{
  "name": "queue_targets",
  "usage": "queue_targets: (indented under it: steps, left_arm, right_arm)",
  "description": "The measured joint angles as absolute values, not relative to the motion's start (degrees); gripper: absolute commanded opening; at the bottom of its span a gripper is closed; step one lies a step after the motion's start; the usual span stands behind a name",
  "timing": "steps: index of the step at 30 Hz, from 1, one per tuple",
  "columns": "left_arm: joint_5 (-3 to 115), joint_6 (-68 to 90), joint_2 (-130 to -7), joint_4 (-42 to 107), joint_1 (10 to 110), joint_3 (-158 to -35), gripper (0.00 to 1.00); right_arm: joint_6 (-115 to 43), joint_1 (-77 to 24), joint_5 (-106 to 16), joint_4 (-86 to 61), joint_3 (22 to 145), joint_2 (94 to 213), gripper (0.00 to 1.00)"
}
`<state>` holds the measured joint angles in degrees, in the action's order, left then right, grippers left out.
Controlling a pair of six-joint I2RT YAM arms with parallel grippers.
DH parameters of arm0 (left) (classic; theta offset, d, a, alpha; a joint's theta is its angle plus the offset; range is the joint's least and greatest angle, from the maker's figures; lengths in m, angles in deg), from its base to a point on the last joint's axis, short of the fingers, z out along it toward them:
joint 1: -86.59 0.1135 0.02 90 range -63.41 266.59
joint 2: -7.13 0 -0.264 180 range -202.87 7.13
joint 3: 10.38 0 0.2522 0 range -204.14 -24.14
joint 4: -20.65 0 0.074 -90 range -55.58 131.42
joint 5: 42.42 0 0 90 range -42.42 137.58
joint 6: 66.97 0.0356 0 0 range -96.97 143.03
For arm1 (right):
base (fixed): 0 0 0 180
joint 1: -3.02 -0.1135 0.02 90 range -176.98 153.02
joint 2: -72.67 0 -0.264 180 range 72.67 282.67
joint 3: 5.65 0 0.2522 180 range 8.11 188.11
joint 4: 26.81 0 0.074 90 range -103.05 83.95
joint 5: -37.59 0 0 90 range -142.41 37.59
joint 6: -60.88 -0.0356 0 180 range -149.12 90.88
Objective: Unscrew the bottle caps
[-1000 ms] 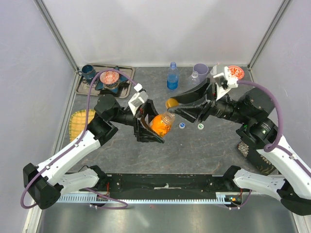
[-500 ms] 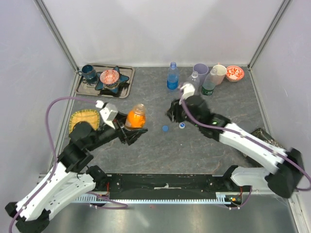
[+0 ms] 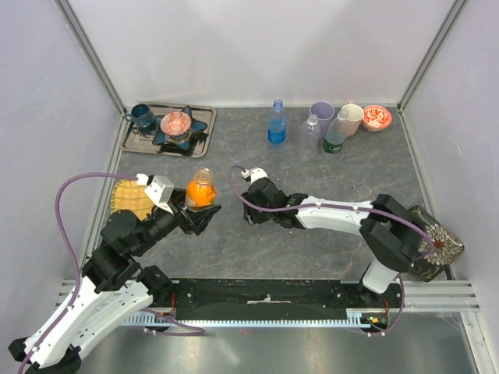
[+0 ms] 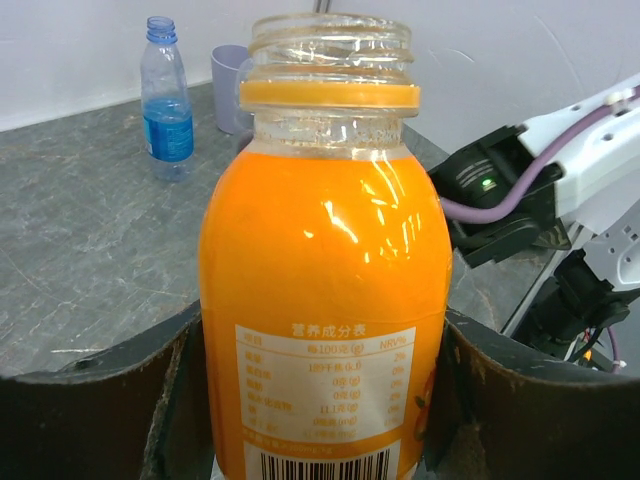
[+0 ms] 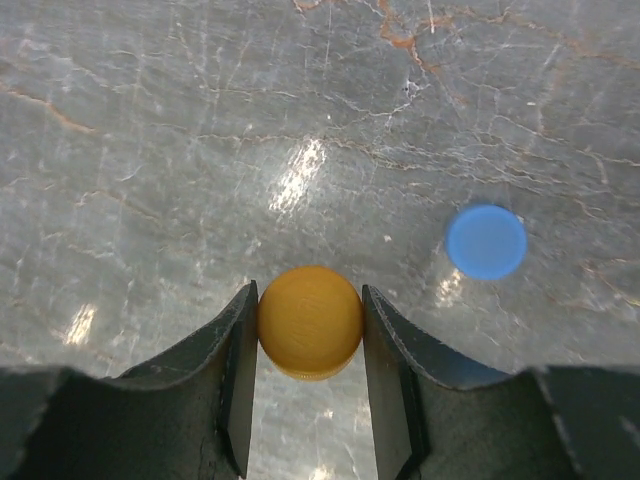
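Note:
The orange-liquid bottle (image 3: 200,190) stands upright, its threaded neck bare, and my left gripper (image 3: 199,210) is shut on its body; its label fills the left wrist view (image 4: 325,300) between the two fingers (image 4: 95,400). My right gripper (image 3: 249,210) is low over the table's middle, shut on the orange cap (image 5: 310,320). A loose blue cap (image 5: 486,241) lies on the table just beyond it. At the back stand the blue-tinted bottle (image 3: 276,123) and two clear bottles (image 3: 312,128) (image 3: 336,132), all uncapped.
A lilac cup (image 3: 322,114), a beige cup (image 3: 353,117) and a red bowl (image 3: 377,117) stand at the back right. A tray (image 3: 204,125) with crockery sits back left, a yellow mat (image 3: 129,196) by the left arm, a patterned object (image 3: 434,241) at the right edge.
The left gripper carried the orange bottle leftward and set it upright from a tilt. The right gripper swung left and down over the table with the orange cap.

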<state>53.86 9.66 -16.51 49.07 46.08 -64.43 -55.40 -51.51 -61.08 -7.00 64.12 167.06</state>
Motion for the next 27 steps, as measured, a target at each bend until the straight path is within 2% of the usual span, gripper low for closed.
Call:
queue_targets:
  steps: [6,7,10,11,15,22,27]
  left_arm:
    - [53.6,10.1,-15.3,49.4,46.1,-63.5,0.41]
    - [53.6,10.1,-15.3,49.5,46.1,-63.3,0.41]
    - [53.6,10.4,-15.2,50.3,46.1,-62.9,0.41]
    - [53.5,10.4,-15.2,50.5,46.1,-62.8,0.41]
    - [53.4,10.6,-15.1,51.0,46.1,-62.6,0.41]
    - [53.4,10.7,-15.2,51.1,46.1,-62.6,0.41]
    - [53.4,10.7,-15.3,51.1,46.1,-62.6,0.41]
  right_arm:
    - [-57.2,-51.5,-60.4,-9.6,65.6,175.8,0.00]
    - [-57.4,-51.5,-60.4,-10.2,65.8,175.8,0.03]
    - [-57.9,-51.6,-60.3,-10.8,66.4,176.7,0.29]
    - [-58.0,-51.7,-60.1,-10.9,66.7,176.9,0.44]
    - [-58.3,-52.1,-60.2,-10.9,67.2,177.4,0.64]
    - [-58.9,-53.0,-60.4,-10.2,67.1,176.3,0.78]
    - [-59.4,-53.1,-63.0,-5.5,67.5,169.4,0.86]
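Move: The orange cap is still pinched in the right fingers, over a bare patch of table about 5 cm below and some 2 cm to the left. On the table, the blue cap lies roughly 5 cm ahead of this hand and 3 cm to its right; the blue-and-white cap, hidden under the arm, is about 6 cm ahead and 11 cm right. From the left hand, that bare patch is around 8 cm ahead, 7 cm right and 27 cm down. The orange cap is lowered about 4.5 cm to the tabletop by the right hand, which then eases left, some 2 cm in all, before its fingers open wide and let go. The hand then climbs straight off the cap, about 4.5 cm, fingers still spreading. The left hand keeps its grip on the open orange bottle and sinks about 2 cm. ##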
